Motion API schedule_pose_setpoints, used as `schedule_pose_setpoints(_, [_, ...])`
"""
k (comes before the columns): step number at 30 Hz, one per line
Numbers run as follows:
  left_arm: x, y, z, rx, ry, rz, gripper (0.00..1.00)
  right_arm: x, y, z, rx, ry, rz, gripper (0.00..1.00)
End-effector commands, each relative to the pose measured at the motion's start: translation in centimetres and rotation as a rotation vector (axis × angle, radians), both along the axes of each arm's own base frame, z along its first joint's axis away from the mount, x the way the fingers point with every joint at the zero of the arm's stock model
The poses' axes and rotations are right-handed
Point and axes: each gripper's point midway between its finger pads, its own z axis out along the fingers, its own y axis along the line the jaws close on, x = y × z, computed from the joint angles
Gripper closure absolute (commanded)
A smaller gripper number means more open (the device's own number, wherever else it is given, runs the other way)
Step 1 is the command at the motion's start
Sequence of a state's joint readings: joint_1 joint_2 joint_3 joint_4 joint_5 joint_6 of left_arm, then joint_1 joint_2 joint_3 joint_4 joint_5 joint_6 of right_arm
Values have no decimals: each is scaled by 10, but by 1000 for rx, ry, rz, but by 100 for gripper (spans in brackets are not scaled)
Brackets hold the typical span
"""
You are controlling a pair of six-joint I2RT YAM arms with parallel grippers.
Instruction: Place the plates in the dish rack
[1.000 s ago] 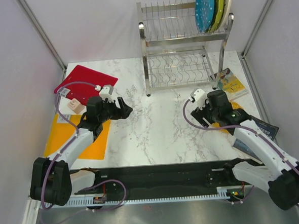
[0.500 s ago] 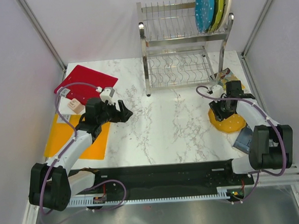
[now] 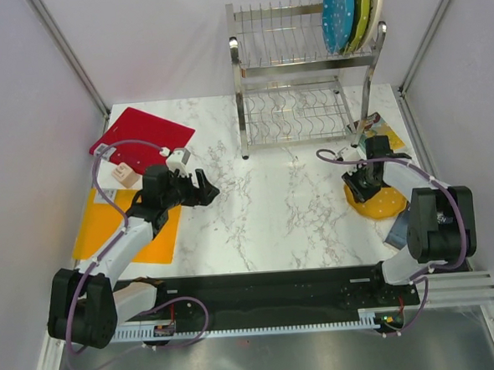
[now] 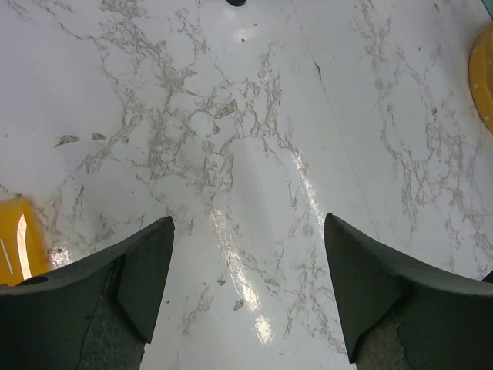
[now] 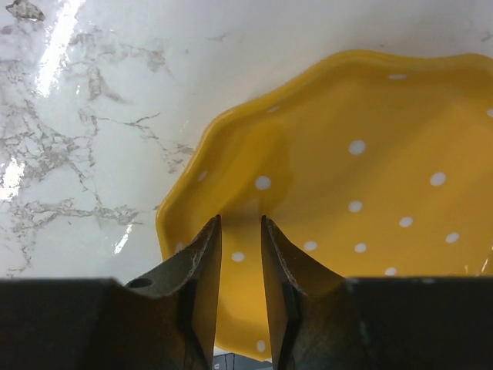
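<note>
The steel dish rack (image 3: 298, 64) stands at the back of the marble table. On its top shelf, at the right end, the blue (image 3: 338, 16), lime-green (image 3: 357, 15) and cream (image 3: 374, 5) plates stand on edge. The orange dotted plate (image 3: 381, 202) lies flat at the right; it fills the right wrist view (image 5: 370, 177) and shows at the left wrist view's edge (image 4: 485, 77). My right gripper (image 3: 364, 186) hovers over the plate's left part, its jaws (image 5: 240, 223) only a narrow gap apart, with nothing between them. My left gripper (image 3: 209, 187) is wide open and empty (image 4: 246, 231) over bare marble.
A red square board (image 3: 139, 133) lies at the back left, with a white card and a small pink block (image 3: 120, 173) beside it. An orange mat (image 3: 120, 230) lies under the left arm. A booklet (image 3: 382, 135) and a dark book (image 3: 417, 221) lie near the orange plate.
My right arm has come down to the orange plate and settled over its left part. My left arm has barely moved.
</note>
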State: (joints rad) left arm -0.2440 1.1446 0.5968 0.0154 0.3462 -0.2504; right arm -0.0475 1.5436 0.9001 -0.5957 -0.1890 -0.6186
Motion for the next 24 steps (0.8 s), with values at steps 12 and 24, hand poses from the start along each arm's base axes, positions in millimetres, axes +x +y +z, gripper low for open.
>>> schedule_pose_setpoints(12, [3,9,9,-3,-45,42,15,-7,125,-10,64,41,366,64])
schedule_pose_setpoints(24, [3,39,1,83,42,175,14,-57,291,11,209,45,697,61])
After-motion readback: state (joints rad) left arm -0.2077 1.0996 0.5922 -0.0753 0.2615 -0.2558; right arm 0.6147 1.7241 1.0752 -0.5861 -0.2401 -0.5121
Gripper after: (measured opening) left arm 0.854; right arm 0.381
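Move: Just right of the right hand's fingertips, by about 5 cm and 1 cm ahead, lies the middle of the yellow plate, with the tips low over its left part. The blue-grey book is some 24 cm to the hand's right and 11 cm back; the yellow-covered book sits about 9 cm right and 18 cm ahead. From the left hand the plate is roughly 51 cm right, about level forward and back, and 10 cm below. Dragging the yellow plate with its half-closed fingertips pressed down on the left part, the right hand sweeps about 22 cm to the left, staying at nearly one height and easing slightly back towards the end. It swings some 30 degrees counter-clockwise as it goes, the finger gap unchanged. The left hand shifts nearly 3 cm left, open and empty. ##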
